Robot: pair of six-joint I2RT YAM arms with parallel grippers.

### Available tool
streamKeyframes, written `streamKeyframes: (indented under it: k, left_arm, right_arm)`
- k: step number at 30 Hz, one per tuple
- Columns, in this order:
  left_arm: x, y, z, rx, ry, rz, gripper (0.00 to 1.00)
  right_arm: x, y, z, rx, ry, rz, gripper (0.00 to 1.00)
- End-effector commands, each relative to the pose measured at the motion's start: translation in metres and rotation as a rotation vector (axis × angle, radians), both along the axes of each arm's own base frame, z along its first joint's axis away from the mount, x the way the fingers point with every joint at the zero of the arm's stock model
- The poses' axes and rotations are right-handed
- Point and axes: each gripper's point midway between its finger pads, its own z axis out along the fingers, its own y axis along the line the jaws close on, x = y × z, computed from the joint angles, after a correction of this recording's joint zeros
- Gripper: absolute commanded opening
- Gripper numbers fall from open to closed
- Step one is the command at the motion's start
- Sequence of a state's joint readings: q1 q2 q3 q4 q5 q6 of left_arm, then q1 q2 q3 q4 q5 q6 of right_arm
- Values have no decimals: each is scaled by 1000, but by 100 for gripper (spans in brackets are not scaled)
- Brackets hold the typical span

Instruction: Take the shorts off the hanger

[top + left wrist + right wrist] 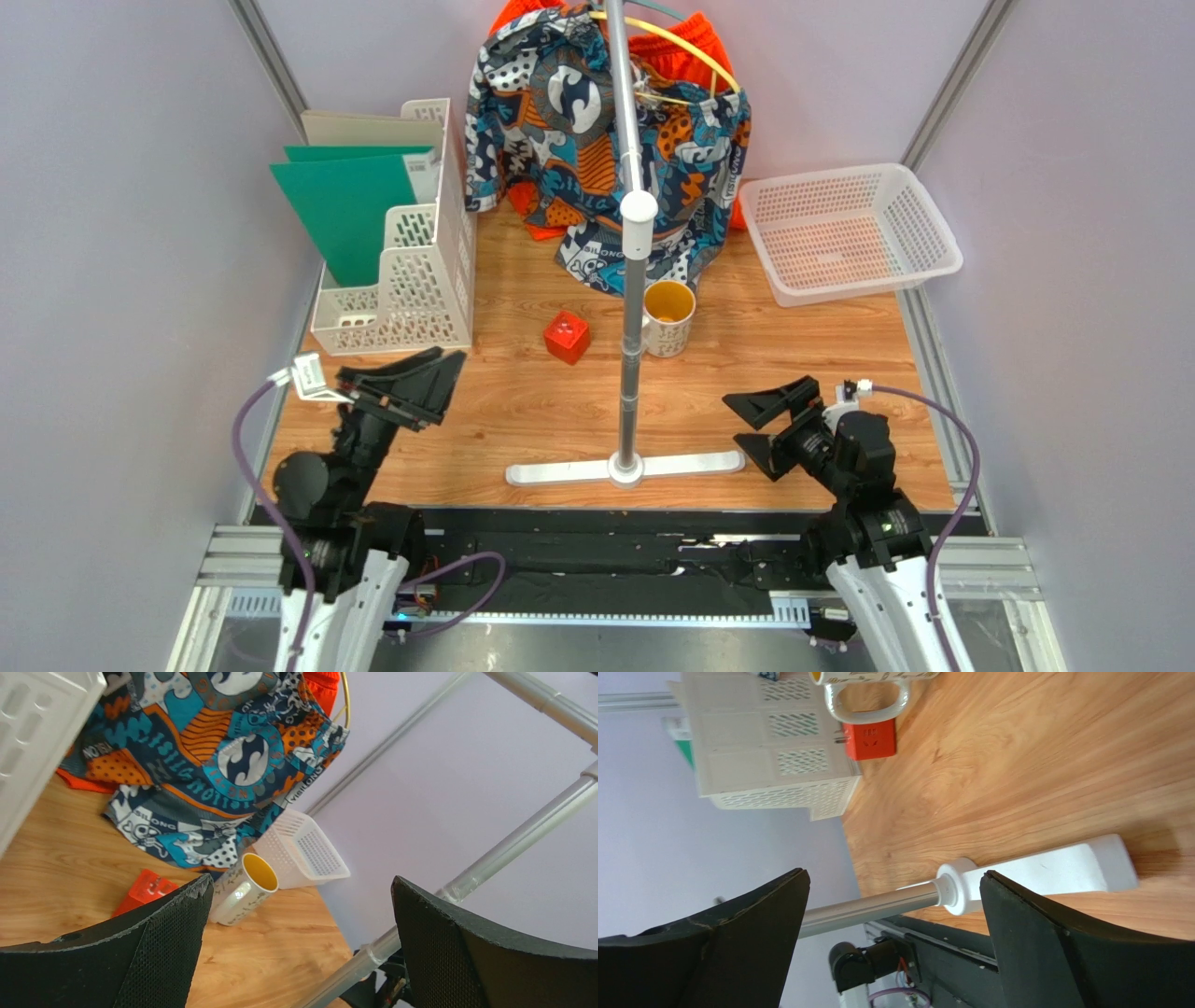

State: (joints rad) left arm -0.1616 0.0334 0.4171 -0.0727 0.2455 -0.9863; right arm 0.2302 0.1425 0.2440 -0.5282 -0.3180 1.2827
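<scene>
The printed blue, white, black and orange shorts [603, 140] hang from a yellow hanger [687, 49] at the top of the stand's pole [631, 280], their hem resting on the table at the back. Plain orange shorts [687, 42] show behind them. The left wrist view shows the printed shorts [210, 763] too. My left gripper [428, 375] is open near the front left, far from the shorts. My right gripper [772, 420] is open at the front right, beside the stand's foot. Nothing is between either pair of fingers.
A white file rack [407, 266] with green folders stands at the left. A red cube [567, 336] and a yellow-lined mug [669, 318] sit before the shorts. A white basket [849, 231] lies at the back right. The stand's white foot [624, 469] lies between my arms.
</scene>
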Motion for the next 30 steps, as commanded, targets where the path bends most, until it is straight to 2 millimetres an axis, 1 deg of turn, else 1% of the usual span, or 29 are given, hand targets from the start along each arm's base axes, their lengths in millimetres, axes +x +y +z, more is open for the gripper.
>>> streamKeyframes:
  k: [1, 2, 3, 4, 5, 6, 7, 8, 9, 10, 11, 12, 13, 14, 15, 16, 17, 19, 20, 21, 23, 24, 26, 28, 29, 30]
  left_arm:
    - [9, 27, -34, 184, 230, 165, 99]
    - [11, 30, -35, 156, 270, 184, 99]
    - [13, 31, -46, 156, 346, 190, 100]
    - [11, 34, -39, 147, 358, 203, 99]
    - [11, 42, -39, 135, 398, 249, 99]
    - [7, 48, -66, 165, 554, 280, 100]
    - [0, 56, -58, 157, 596, 319, 99]
    - [-5, 71, -65, 141, 678, 409, 99]
    - [-16, 78, -88, 194, 827, 438, 99]
    - [-19, 79, -75, 217, 819, 434, 100]
    - [-21, 72, -74, 340, 795, 354, 100]
    - [-17, 67, -65, 390, 770, 315, 99]
    - [-18, 66, -63, 476, 743, 278, 99]
    - [-17, 59, -61, 511, 731, 223, 99]
    - [-18, 59, -59, 529, 727, 215, 99]
    - [-18, 59, -55, 534, 716, 214, 99]
    - [-19, 55, -53, 523, 709, 196, 99]
    - [-18, 51, -51, 505, 686, 179, 100]
    - [-20, 43, -48, 495, 663, 134, 99]
    - [-19, 39, -43, 485, 632, 121, 99]
    - [-18, 35, -41, 473, 630, 102, 100]
    - [-18, 34, -40, 477, 630, 93, 99]
    - [-16, 31, -40, 500, 636, 63, 100]
    - [-15, 27, -32, 533, 607, 31, 99]
    - [-14, 27, -32, 548, 613, 27, 99]
    - [-14, 28, -28, 566, 596, 27, 99]
  right_arm:
    - [1, -19, 16, -201, 18, -23, 100]
    - [3, -21, 13, -252, 33, -7, 100]
    - [6, -22, 20, -270, 16, -5, 100]
    - [9, -22, 33, -285, -6, -3, 100]
    - [13, -25, 32, -321, 3, -3, 100]
    - [15, -26, 33, -338, 8, -1, 100]
    - [18, -27, 34, -357, 16, 2, 100]
    - [19, -31, 40, -382, 24, -13, 100]
    - [23, -33, 31, -404, 86, -15, 100]
    - [23, -35, 29, -416, 116, -20, 100]
    - [22, -38, 28, -434, 166, -27, 100]
    - [24, -39, 22, -446, 225, -25, 100]
    - [18, -41, 14, -462, 294, -22, 100]
    - [20, -43, 19, -469, 308, -31, 100]
    - [21, -42, 18, -475, 327, -23, 100]
    - [21, -41, 11, -496, 372, 2, 100]
    - [22, -37, 18, -492, 364, 31, 100]
    - [24, -33, 20, -522, 364, 93, 100]
    - [25, -32, 24, -528, 354, 114, 100]
    - [30, -32, 36, -534, 323, 110, 100]
    - [37, -37, 45, -583, 275, 115, 100]
    - [43, -37, 57, -600, 232, 113, 100]
    - [53, -40, 68, -648, 173, 129, 100]
    - [67, -37, 89, -655, 103, 128, 100]
    - [75, -34, 89, -671, 98, 150, 100]
    - [81, -33, 94, -671, 80, 152, 100]
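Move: From my right hand the hanging shorts are about 35 cm ahead, 17 to the left and 9 higher; from my left hand, 35 ahead, 21 to the right and 8 lower. The mug stands 23 cm ahead and 9 left of my right hand, the red cube 23 ahead and 24 left, the pole's foot level with it and 15 left, all some 10 lower. Still empty and wide open, my right hand swings right and up, dips briefly, then climbs forward to end about 7 cm higher and 5 farther out, nearer the shorts, its left side rolling down some 35 degrees. My left bobs up, sinks leftward while tipping its fingers down about 40 degrees, then drifts back right, 5 cm lower overall. ##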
